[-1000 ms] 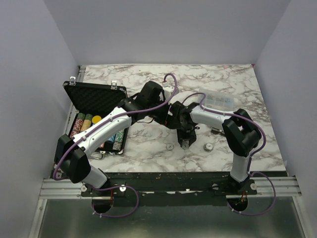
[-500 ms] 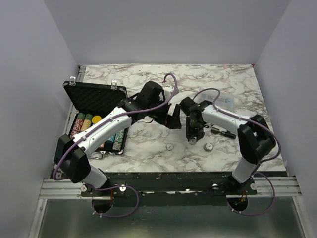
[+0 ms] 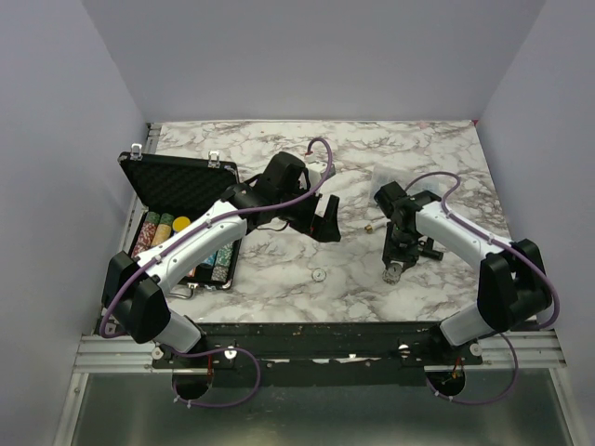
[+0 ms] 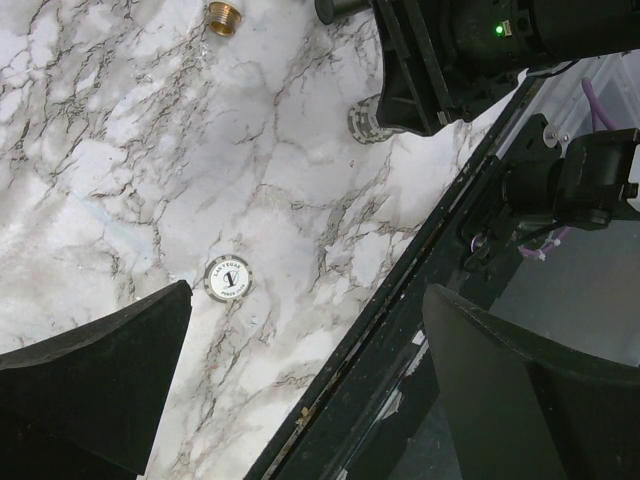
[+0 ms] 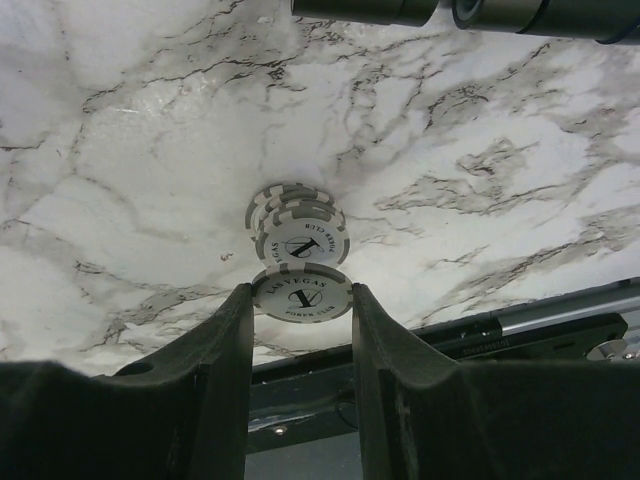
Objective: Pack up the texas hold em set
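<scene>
The black case (image 3: 177, 181) lies open at the table's left, lid up, with rows of coloured chips (image 3: 160, 232) inside, partly hidden by my left arm. My right gripper (image 3: 394, 264) (image 5: 301, 295) is shut on a white poker chip (image 5: 302, 292), held flat by its edges right over a small stack of white chips (image 5: 297, 225) (image 3: 392, 275). Another white chip (image 3: 319, 274) (image 4: 228, 278) lies alone near the front edge. My left gripper (image 3: 325, 219) (image 4: 305, 370) hovers wide open above that chip, holding nothing. No red card box shows.
A brass fitting (image 3: 369, 226) (image 4: 224, 15) lies between the two grippers. A black tool (image 3: 429, 249) rests beside the right forearm. A clear plastic box (image 3: 383, 174) shows behind the right arm. The table's black front rail (image 4: 420, 290) runs close by.
My right gripper has swung right from the middle of the table to over the chip stack, its jaws closing on a chip. The left arm has not moved.
</scene>
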Action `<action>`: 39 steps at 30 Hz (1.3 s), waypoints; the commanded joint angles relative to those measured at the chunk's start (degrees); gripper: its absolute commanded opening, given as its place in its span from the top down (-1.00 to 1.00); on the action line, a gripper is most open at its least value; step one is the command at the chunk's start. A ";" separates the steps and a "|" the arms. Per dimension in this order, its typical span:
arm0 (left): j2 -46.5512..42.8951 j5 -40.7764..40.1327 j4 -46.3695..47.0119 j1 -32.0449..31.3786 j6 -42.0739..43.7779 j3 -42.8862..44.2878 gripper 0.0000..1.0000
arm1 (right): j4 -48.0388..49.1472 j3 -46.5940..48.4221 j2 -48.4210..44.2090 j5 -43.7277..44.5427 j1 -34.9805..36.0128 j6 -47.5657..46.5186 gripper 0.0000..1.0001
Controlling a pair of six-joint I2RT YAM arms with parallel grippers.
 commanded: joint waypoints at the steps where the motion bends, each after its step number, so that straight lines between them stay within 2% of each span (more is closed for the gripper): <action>1: -0.49 0.65 0.48 0.32 0.00 -0.26 -0.97 | -0.74 -0.18 0.36 0.51 -0.46 -0.79 0.51; 9: -0.54 0.50 0.39 0.34 0.15 -0.26 -0.97 | 2.32 -0.32 3.12 -1.05 -0.43 -1.97 0.45; 19: -0.64 0.23 0.32 0.34 0.24 -0.16 -0.97 | 2.97 -1.01 4.03 -1.37 -0.43 -2.67 0.21; 24: -0.62 0.32 0.31 0.34 0.24 -0.16 -0.97 | 2.97 -1.94 3.40 -1.82 -0.44 -2.58 0.18; 31: -0.91 0.04 0.22 0.34 0.32 -0.09 -0.97 | 3.57 0.51 2.55 -2.40 -0.39 -3.52 -0.14; 36: -1.44 -5.15 -1.63 0.40 0.80 1.00 -0.97 | 4.91 4.09 3.76 -4.21 1.95 -3.60 -0.19; 39: -2.08 -10.12 -3.17 1.12 1.04 1.74 -0.97 | 7.88 5.32 5.97 -6.48 6.01 -2.33 -0.20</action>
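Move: The stack of white chips stands on the table straight under the right hand, its middle about 5 cm below the chip that the fingers already hold. The last loose chip lies some 19 cm to the left, level with the stack, and the black cylinder about 7 cm ahead and 8 cm to the right. The brass fitting sits 13 cm ahead, 6 cm left. From the left hand, the stack is roughly 18 cm right, 6 cm back and 20 cm below. Lower the right gripper about 2 cm onto the stack, fingers still pinching the white chip and pointing down, easing slightly forward and then back to line it up. Open the fingers partway to let go of the chip on the pile, then lift off 1 to 2 cm while swinging left and forward, towards the last loose chip. ##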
